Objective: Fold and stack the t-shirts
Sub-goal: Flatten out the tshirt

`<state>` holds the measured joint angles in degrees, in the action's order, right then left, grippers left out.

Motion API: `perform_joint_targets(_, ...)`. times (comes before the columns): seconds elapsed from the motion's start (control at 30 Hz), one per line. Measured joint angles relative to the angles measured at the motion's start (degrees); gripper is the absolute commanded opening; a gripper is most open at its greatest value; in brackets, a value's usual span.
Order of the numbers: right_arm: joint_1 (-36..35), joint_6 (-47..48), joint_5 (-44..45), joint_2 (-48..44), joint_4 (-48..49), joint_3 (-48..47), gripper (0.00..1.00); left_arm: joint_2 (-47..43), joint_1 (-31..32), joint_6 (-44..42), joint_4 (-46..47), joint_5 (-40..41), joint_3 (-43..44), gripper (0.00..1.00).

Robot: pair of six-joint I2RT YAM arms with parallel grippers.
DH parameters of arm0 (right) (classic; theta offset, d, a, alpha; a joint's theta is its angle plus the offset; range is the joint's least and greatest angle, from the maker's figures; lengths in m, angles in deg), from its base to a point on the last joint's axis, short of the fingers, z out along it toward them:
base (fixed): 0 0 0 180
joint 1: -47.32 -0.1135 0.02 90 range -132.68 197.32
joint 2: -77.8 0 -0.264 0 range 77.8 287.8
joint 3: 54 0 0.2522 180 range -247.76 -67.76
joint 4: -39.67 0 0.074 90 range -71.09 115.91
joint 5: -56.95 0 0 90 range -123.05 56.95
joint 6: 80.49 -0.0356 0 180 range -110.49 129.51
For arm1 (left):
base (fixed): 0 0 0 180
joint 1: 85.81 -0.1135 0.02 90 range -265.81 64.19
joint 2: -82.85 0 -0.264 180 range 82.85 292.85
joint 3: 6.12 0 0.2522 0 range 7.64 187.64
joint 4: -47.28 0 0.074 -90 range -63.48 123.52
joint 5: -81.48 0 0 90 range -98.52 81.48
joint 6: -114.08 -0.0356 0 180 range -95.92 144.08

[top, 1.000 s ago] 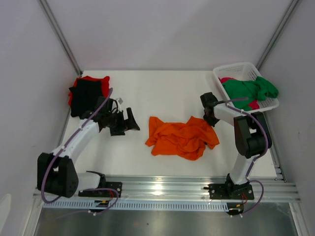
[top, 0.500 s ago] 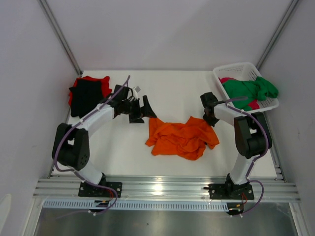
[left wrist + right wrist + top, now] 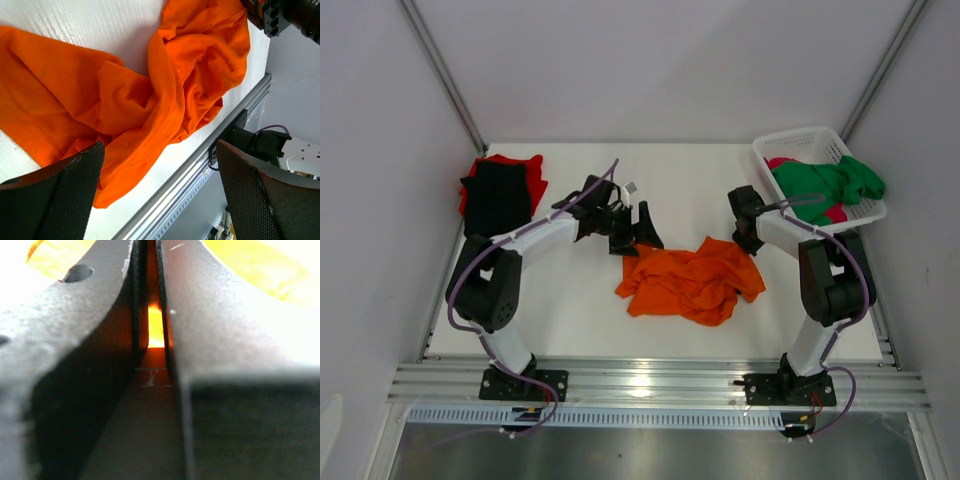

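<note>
A crumpled orange t-shirt [image 3: 690,280] lies in the middle of the table and fills the left wrist view [image 3: 150,100]. My left gripper [image 3: 638,235] hovers at its back left edge, open, with nothing between the jaws [image 3: 159,150]. My right gripper [image 3: 750,240] sits at the shirt's back right corner, shut on it, and a thin strip of orange cloth shows between the fingers [image 3: 152,315]. A folded black t-shirt [image 3: 495,198] rests on a red t-shirt [image 3: 512,165] at the back left. A green t-shirt [image 3: 825,182] and a pink t-shirt [image 3: 782,163] lie in the basket.
The white lattice basket [image 3: 800,137] stands at the back right corner. An aluminium rail [image 3: 650,380] runs along the near edge of the table, also seen in the left wrist view [image 3: 200,165]. Walls close in on both sides.
My left arm has swung right, from beside the black and red stack to the orange t-shirt's back left edge. The right arm has not moved.
</note>
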<state>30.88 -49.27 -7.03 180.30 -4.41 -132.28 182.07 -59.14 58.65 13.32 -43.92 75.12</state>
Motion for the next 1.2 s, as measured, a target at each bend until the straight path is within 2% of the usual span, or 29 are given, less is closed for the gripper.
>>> perform_joint_targets(0.17, 0.0, 0.6, 0.0, -0.1, 0.0, 0.0, 0.05, 0.0, 0.1, -0.3, 0.1, 0.9, 0.2, 0.94)
perform_joint_targets(0.27, 0.0, 1.3, -0.1, -0.3, 0.0, 0.0, 0.05, 0.1, 0.1, -2.0, -3.5, 5.9, 1.8, 0.95)
perform_joint_targets(0.47, 0.0, 2.3, -0.5, -0.9, 0.1, 0.2, 0.05, 3.3, 0.1, -6.4, -10.7, 16.4, 11.5, 0.95)
perform_joint_targets(0.73, 0.1, 3.0, -0.9, -2.4, 0.0, 1.4, 0.05, 10.0, 0.2, -9.9, -17.0, 23.6, 19.7, 0.94)
perform_joint_targets(0.9, 0.5, 3.2, -1.0, -5.3, 0.0, 2.6, 0.05, 10.8, 0.2, -11.8, -21.6, 27.9, 20.3, 0.94)
perform_joint_targets(1.13, 0.8, 3.4, -1.3, -6.1, 0.0, 2.7, 0.05, 10.8, 0.2, -12.6, -24.1, 29.6, 19.9, 0.93)
perform_joint_targets(1.2, 0.8, 3.4, -1.5, -6.1, 0.0, 2.7, 0.05, 10.8, 0.2, -12.6, -24.1, 29.3, 19.3, 0.89)
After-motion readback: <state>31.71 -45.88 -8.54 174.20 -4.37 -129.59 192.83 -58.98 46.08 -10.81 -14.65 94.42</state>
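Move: Ahead of the open left hand, about 12 cm, 3 cm to its left and 10 cm below, lies the orange t-shirt's far-left corner. From this hand, the near-left corner is some 4 cm back and 7 cm left, and the crumpled middle is level with it, 13 cm to the right, both about as low. The far-left corner is roughly 33 cm left of the right hand, 5 cm farther out and 2 cm lower. Swinging forward and left towards the orange shirt's far-left corner, the left hand reaches about 7 cm out, then eases back slightly as it carries on left and sinks, ending about 7 cm left and 3.5 cm lower, above the shirt's left edge. Its wrist rolls some 30 degrees, so the wide-open fingers point nearly straight down. The right hand keeps its shut fingers on the shirt's far-right part and rises about 2 cm. ##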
